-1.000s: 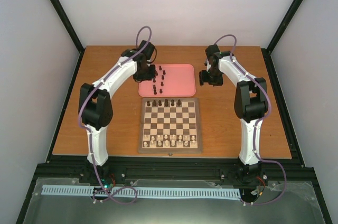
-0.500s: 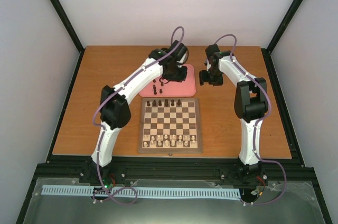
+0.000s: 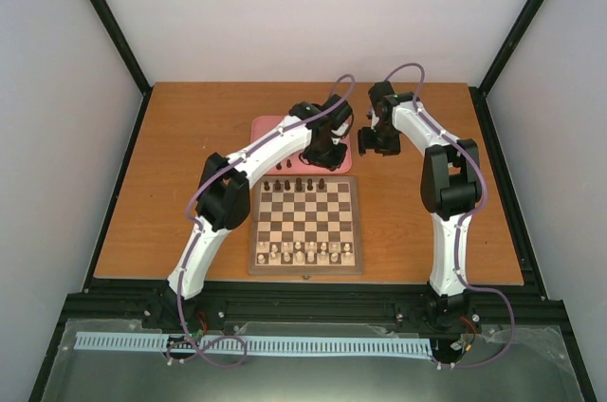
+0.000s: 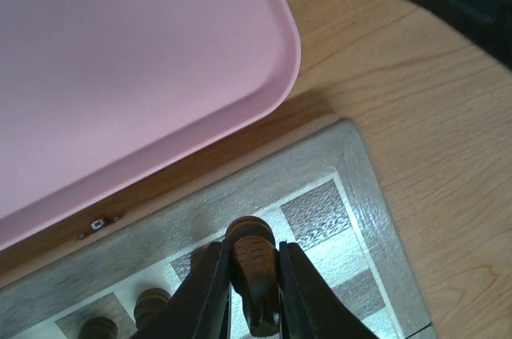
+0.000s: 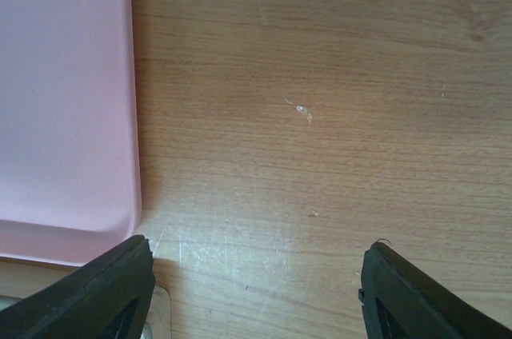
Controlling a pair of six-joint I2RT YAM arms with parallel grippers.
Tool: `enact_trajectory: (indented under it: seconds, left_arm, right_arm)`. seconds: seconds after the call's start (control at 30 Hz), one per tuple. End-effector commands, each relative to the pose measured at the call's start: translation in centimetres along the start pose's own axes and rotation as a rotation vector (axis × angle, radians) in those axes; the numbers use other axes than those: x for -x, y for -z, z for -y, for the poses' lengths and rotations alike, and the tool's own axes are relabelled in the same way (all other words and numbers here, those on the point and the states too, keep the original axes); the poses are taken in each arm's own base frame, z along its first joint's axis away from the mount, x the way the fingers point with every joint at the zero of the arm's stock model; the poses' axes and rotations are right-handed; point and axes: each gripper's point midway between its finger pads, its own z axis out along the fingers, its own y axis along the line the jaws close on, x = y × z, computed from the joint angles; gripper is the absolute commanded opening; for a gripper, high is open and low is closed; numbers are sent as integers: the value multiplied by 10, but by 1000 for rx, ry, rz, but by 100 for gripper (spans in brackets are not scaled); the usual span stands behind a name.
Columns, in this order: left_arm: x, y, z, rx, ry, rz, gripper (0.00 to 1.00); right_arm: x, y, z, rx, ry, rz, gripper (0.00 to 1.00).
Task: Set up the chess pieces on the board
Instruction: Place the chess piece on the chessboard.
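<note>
In the left wrist view my left gripper point(image 4: 251, 255) is shut on a dark brown chess piece point(image 4: 254, 275), held above the far right squares of the board point(image 4: 352, 195). Two more dark chess pieces point(image 4: 152, 305) stand on the board's far row to the left of it. From the top camera the left gripper point(image 3: 322, 157) hangs between the pink tray point(image 3: 268, 127) and the board point(image 3: 305, 224). Several dark pieces point(image 3: 299, 184) line the far row. My right gripper point(image 3: 365, 141) hovers open over bare table, right of the tray, with nothing between its fingers point(image 5: 104, 291).
Pale cream pieces point(image 3: 303, 250) fill the board's near rows. A few dark pieces point(image 3: 286, 164) remain on the tray, partly hidden by my left arm. The tray's right edge point(image 5: 120, 115) lies close beside the right gripper. Black frame rails border the table.
My left arm has swung right, from the tray's left side across it to the board's far right corner, carrying the dark piece. The right arm has not moved.
</note>
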Motion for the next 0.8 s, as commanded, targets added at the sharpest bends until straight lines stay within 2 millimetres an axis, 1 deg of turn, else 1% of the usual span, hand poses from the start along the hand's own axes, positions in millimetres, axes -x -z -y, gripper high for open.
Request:
enact_trajectory:
  seconds: [0.0,0.2,0.3,0.47,0.77]
  left_arm:
    - [-7,9,6,-20,-53,-14,11]
    - [-20,-3,13,-22,-93,-49,11]
    - [-24,-4,18,-24,-111,-54,11]
    - [-28,-4,19,-29,-121,-60,11]
    - [-37,-15,20,-32,-144,-87,12]
  right_arm:
    - [2,7,1,5,-5,23,71]
    - [2,9,1,2,-2,27,71]
    - [0,8,2,-1,-3,23,71]
    - [0,8,2,3,-4,22,71]
    - [-2,6,2,0,-3,19,71]
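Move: Just beyond the board's far edge, the left hand already grips a dark chess piece. The empty light square next to the far dark row is about 4 cm back, nearly in line sideways and 8 cm below. The row's last piece stands some 4 cm left of that square, the empty corner square 4 cm right of it. The pink tray's middle lies 10 cm ahead and 12 cm left of this hand. From the right hand, that light square is about 8 cm back, 15 cm left and 5 cm lower. Sinking while drawing back, the left hand brings the gripped piece down from beyond the board's far edge towards the empty light square beside the dark row, roughly 3.5 cm back and as much down, with almost no sideways travel. Its wrist turns some 5 to 10 degrees clockwise, and the fingers keep their hold, slowing near the end. ##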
